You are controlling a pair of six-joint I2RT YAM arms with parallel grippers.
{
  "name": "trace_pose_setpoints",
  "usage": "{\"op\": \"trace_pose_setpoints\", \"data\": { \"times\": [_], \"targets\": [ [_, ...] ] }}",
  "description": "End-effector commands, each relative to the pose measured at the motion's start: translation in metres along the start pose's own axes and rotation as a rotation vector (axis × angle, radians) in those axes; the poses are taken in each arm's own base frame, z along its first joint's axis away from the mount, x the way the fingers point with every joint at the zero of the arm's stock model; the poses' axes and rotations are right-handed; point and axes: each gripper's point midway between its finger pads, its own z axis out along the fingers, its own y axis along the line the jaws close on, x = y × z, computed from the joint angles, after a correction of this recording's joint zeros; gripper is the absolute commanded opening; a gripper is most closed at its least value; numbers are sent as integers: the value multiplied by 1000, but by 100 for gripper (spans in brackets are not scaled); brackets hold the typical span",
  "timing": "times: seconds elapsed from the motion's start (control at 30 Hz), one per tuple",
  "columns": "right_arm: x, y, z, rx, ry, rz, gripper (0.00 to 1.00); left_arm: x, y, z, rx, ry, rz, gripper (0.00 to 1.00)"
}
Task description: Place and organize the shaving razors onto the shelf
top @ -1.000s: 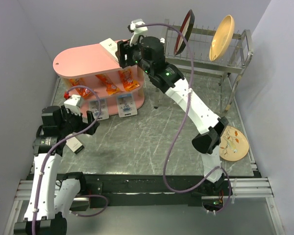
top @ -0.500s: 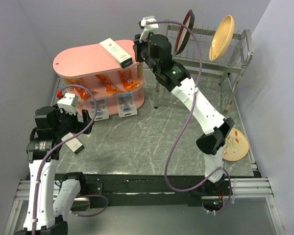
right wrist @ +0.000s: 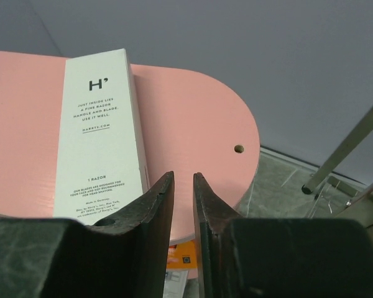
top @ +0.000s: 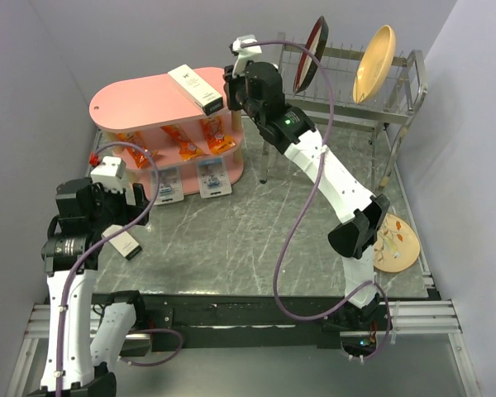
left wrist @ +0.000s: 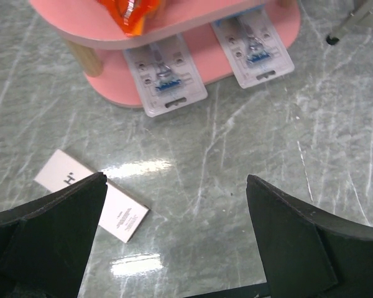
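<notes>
The pink shelf (top: pixel 140 99) stands at the back left. Two clear blister packs with razors (top: pixel 167 184) (top: pixel 213 175) lie on its bottom board, and the left wrist view shows them too (left wrist: pixel 165 74) (left wrist: pixel 255 46). A white box marked "1 razor" (right wrist: pixel 102 130) lies flat on the top board (right wrist: pixel 193 118). My right gripper (right wrist: pixel 183 177) hovers just right of that box with its jaws nearly together and nothing between them. A second white box (left wrist: pixel 93 202) lies on the table. My left gripper (left wrist: pixel 177 236) hangs wide open above the table beside it, holding nothing.
Orange snack packets (top: pixel 190 142) fill the middle tier. A metal dish rack (top: pixel 355 107) at the back right holds a dark red plate (top: pixel 311 54) and a tan plate (top: pixel 374 51). Another plate (top: pixel 394 242) lies on the table at the right. Walls close in on both sides.
My right gripper has let go of the white box on the top board, drawn back to the right and closed its jaws. The left arm has shifted slightly left.
</notes>
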Motion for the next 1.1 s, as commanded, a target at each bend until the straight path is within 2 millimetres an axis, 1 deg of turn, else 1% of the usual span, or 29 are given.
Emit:
{"op": "trace_pose_setpoints", "data": {
  "times": [0.0,0.17,0.23,0.27,0.33,0.37,0.4,0.43,0.47,0.53,0.57,0.6,0.63,0.67,0.7,0.73,0.77,0.8,0.83,0.87,0.9,0.93,0.97,1.0,1.03,1.07],
  "targets": [
    [6,11,-1,-27,11,-10,27,-23,17,-12,-99,-57,7,100],
    [10,24,-5,-51,22,-17,27,-26,48,-21,-284,-62,-45,99],
    [9,30,-8,-63,21,-21,28,-25,52,-22,-304,-58,-46,100],
    [10,31,-8,-65,24,-23,28,-25,51,-22,-307,-61,-81,99],
    [10,33,-9,-63,24,-27,28,-24,52,-22,-310,-61,-88,99],
    [10,35,-11,-68,24,-32,28,-23,57,-24,-342,-59,-102,99],
    [10,36,-11,-69,24,-32,28,-22,58,-24,-346,-57,-111,100],
    [6,36,-14,-68,16,-32,29,-20,58,-23,-347,-49,-116,100],
    [9,36,-14,-66,22,-34,28,-17,58,-22,-350,-43,-128,100],
    [7,35,-17,-66,21,-32,29,-15,61,-21,-359,-36,-139,99],
    [11,32,-18,-51,28,-34,29,-15,62,-21,-365,-38,-148,99],
    [8,31,-20,-45,24,-33,29,-13,63,-20,-372,-28,-155,99],
    [11,27,-20,-36,30,-64,30,-10,63,-20,-373,-8,-158,99],
    [9,20,-21,-7,23,-75,31,-6,63,-16,-367,22,-162,99],
    [0,14,-28,8,5,-72,33,-6,62,-16,-360,41,-162,100],
    [-1,9,-29,25,3,-73,35,-13,61,-18,-355,43,-158,100],
    [-14,1,-40,41,-22,-75,40,-3,61,-14,-346,124,-166,99],
    [-18,-9,-44,66,-29,-76,45,-3,62,-14,-354,145,-176,100],
    [-13,-14,-47,82,-22,-86,49,-13,61,-17,-354,139,-194,99],
    [-26,-23,-62,96,-48,-81,55,-7,59,-14,-345,198,-211,99],
    [-29,-29,-69,105,-55,-80,57,-10,57,-15,-339,205,-226,100],
    [-18,-32,-71,108,-39,-86,59,-16,54,-15,-323,197,-248,99],
    [-28,-37,-84,115,-62,-78,60,-15,51,-12,-310,205,-265,100],
    [-27,-41,-87,126,-60,-76,61,-16,49,-10,-294,199,-278,99],
    [-23,-41,-89,125,-50,-76,63,-13,46,-7,-287,202,-311,99],
    [-28,-43,-96,125,-59,-73,63,-12,46,-6,-293,201,-345,100]
  ]
}}
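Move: The white razor box on the shelf top has its middle about 8 cm left, 2 cm ahead and 4 cm below the right hand. The nearest orange packet, one board down, lies roughly 3 cm left, 3 cm back and 19 cm below. From the left hand, the white box on the table is some 10 cm left, 1 cm ahead and 25 cm below; the left razor pack sits about 16 cm ahead, 5 cm right and 23 cm below. The right hand, fingers nearly shut, pushes the near right end of the shelf-top box to the left, sweeping about 3 cm left, back and down, then swings some 8 cm right and a little back off it while its fingers open about a third more. The open left hand moves 6 cm left towards the white box on the table, turning 20 degrees counter-clockwise, then tips its fingers downward while easing slightly forward. ##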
